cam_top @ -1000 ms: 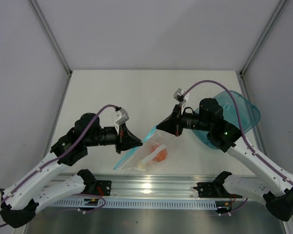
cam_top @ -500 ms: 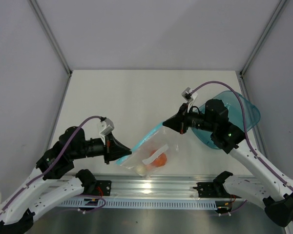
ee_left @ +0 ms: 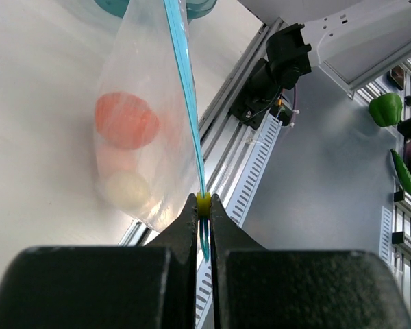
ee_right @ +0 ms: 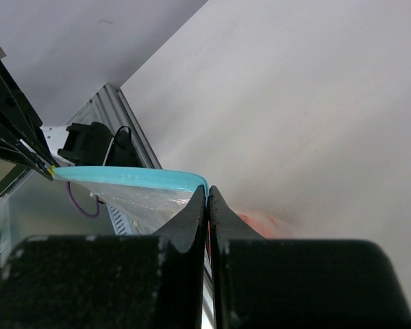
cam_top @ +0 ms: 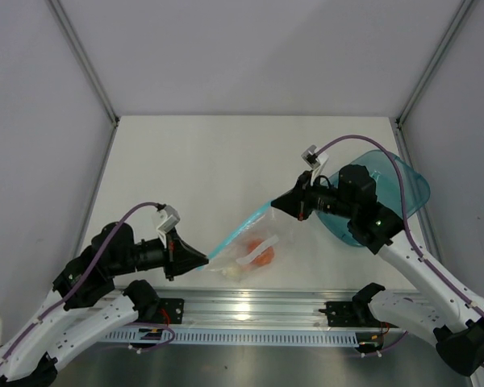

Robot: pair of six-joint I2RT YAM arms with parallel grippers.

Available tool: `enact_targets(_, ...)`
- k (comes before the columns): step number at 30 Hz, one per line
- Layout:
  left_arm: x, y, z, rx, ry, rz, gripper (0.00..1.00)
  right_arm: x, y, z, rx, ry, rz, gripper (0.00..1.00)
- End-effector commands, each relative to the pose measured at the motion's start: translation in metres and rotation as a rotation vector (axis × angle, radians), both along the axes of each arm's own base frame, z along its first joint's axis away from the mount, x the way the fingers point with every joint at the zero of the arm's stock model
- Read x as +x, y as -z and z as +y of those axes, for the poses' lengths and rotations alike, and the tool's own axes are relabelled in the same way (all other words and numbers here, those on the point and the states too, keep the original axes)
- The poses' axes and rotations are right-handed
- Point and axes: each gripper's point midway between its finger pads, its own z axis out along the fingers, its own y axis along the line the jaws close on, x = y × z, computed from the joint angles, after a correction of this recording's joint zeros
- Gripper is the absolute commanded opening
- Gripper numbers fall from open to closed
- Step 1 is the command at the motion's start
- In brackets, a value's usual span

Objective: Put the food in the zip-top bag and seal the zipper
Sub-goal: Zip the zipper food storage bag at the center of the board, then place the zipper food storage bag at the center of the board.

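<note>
The clear zip-top bag hangs between both grippers above the table's front, its teal zipper stretched taut. Inside it lie the orange-red lump and the pale cream ball; both also show in the left wrist view, the lump above the ball. My left gripper is shut on the zipper's yellowish end. My right gripper is shut on the zipper's other end. In the right wrist view the zipper runs left to the left gripper's fingertips.
A translucent teal bowl sits at the right, under my right arm. An aluminium rail runs along the table's near edge. White walls close in the left, back and right sides.
My left gripper has slid back left and toward the front edge along the zipper to its yellowish end. The right gripper moved right at first, then held still.
</note>
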Motion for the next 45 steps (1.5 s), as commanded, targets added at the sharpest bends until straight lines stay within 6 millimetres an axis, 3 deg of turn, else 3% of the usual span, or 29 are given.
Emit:
enact_targets(1, -0.010, 0.011, 0.006, 0.015, -0.003, 0.066, 0.01, 0.023, -0.007, -0.010, 0.009, 0.110, -0.052, 0.00)
enact_targets(10, -0.008, 0.020, 0.010, 0.034, -0.037, 0.083, 0.01, 0.025, -0.003, -0.006, 0.008, 0.099, -0.038, 0.00)
enact_targets(11, -0.007, 0.020, 0.011, 0.035, -0.042, 0.083, 0.11, 0.026, -0.001, -0.005, 0.010, 0.097, -0.030, 0.00)
enact_targets(13, -0.003, 0.021, 0.011, 0.042, -0.063, 0.082, 0.21, 0.028, -0.001, -0.002, 0.017, 0.089, -0.027, 0.00)
enact_targets(14, 0.000, 0.018, 0.011, 0.040, -0.076, 0.076, 0.37, 0.029, 0.002, 0.001, 0.014, 0.084, -0.012, 0.00)
enact_targets(16, 0.003, 0.015, 0.011, 0.043, -0.085, 0.069, 0.47, 0.030, 0.004, 0.005, 0.022, 0.069, -0.006, 0.00)
enact_targets(18, 0.009, 0.015, 0.008, 0.069, -0.096, 0.076, 0.65, 0.032, 0.008, 0.009, 0.026, 0.055, 0.008, 0.00)
enact_targets(19, 0.012, 0.014, 0.009, 0.080, -0.113, 0.077, 0.76, 0.033, 0.010, 0.010, 0.027, 0.052, 0.014, 0.00)
enact_targets(20, 0.022, 0.016, 0.012, 0.110, -0.163, 0.073, 0.99, 0.034, 0.014, 0.011, 0.024, 0.051, 0.019, 0.00)
enact_targets(23, 0.040, 0.005, 0.027, 0.119, -0.303, 0.032, 1.00, 0.039, 0.017, 0.013, 0.020, 0.059, 0.024, 0.00)
enact_targets(25, 0.058, -0.013, 0.049, 0.086, -0.465, -0.032, 0.99, 0.045, 0.019, 0.016, 0.015, 0.068, 0.030, 0.00)
enact_targets(27, 0.061, -0.033, 0.064, 0.004, -0.547, -0.085, 0.99, 0.059, 0.016, 0.016, 0.009, 0.113, 0.022, 0.00)
enact_targets(28, 0.062, -0.040, 0.067, -0.031, -0.565, -0.103, 1.00, 0.069, 0.025, 0.018, -0.011, 0.139, 0.045, 0.00)
enact_targets(31, 0.059, -0.052, 0.075, -0.089, -0.585, -0.135, 1.00, 0.104, 0.030, 0.016, -0.027, 0.268, 0.052, 0.00)
enact_targets(34, 0.055, -0.049, 0.076, -0.104, -0.575, -0.131, 0.99, 0.144, 0.044, 0.016, -0.016, 0.370, 0.068, 0.00)
enact_targets(36, 0.052, -0.047, 0.075, -0.115, -0.564, -0.120, 0.99, 0.168, 0.065, 0.018, -0.026, 0.422, 0.109, 0.00)
enact_targets(37, 0.050, -0.046, 0.072, -0.135, -0.554, -0.107, 0.99, 0.182, 0.064, 0.014, -0.016, 0.453, 0.112, 0.00)
enact_targets(38, 0.048, -0.043, 0.069, -0.146, -0.541, -0.097, 1.00, 0.195, 0.079, 0.016, -0.024, 0.470, 0.128, 0.00)
enact_targets(41, 0.041, -0.041, 0.055, -0.197, -0.471, -0.074, 0.99, 0.224, 0.086, 0.013, -0.020, 0.513, 0.137, 0.00)
enact_targets(42, 0.041, -0.037, 0.052, -0.202, -0.463, -0.056, 1.00, 0.233, 0.105, 0.013, -0.045, 0.524, 0.171, 0.00)
enact_targets(43, 0.039, -0.036, 0.050, -0.205, -0.451, -0.048, 0.99, 0.245, 0.099, 0.013, -0.039, 0.537, 0.154, 0.00)
enact_targets(45, 0.037, -0.031, 0.044, -0.197, -0.421, -0.031, 1.00, 0.259, 0.123, 0.010, -0.084, 0.564, 0.183, 0.00)
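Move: In the left fingers is the yellow end of the zipper; the right fingers hold its other end, and the right hand's goal, the board's centre, lies about 21 cm ahead, 5 cm left and 29 cm below it. Inside the hanging bag, the orange food is roughly 5 cm back, 1 cm left and 22 cm below the right hand, the pale food some 11 cm back, 10 cm left and 21 cm down. Letting go of the yellow zipper end, the left hand first sinks a couple of centimetres, opens wide, then backs off forward and left, rising before it dips again, and turns about 30 degrees counter-clockwise. The right hand keeps its pinch on the far corner, creeping at first, then sweeping forward some 22 cm and down 15 cm towards the board's centre while turning clockwise. ##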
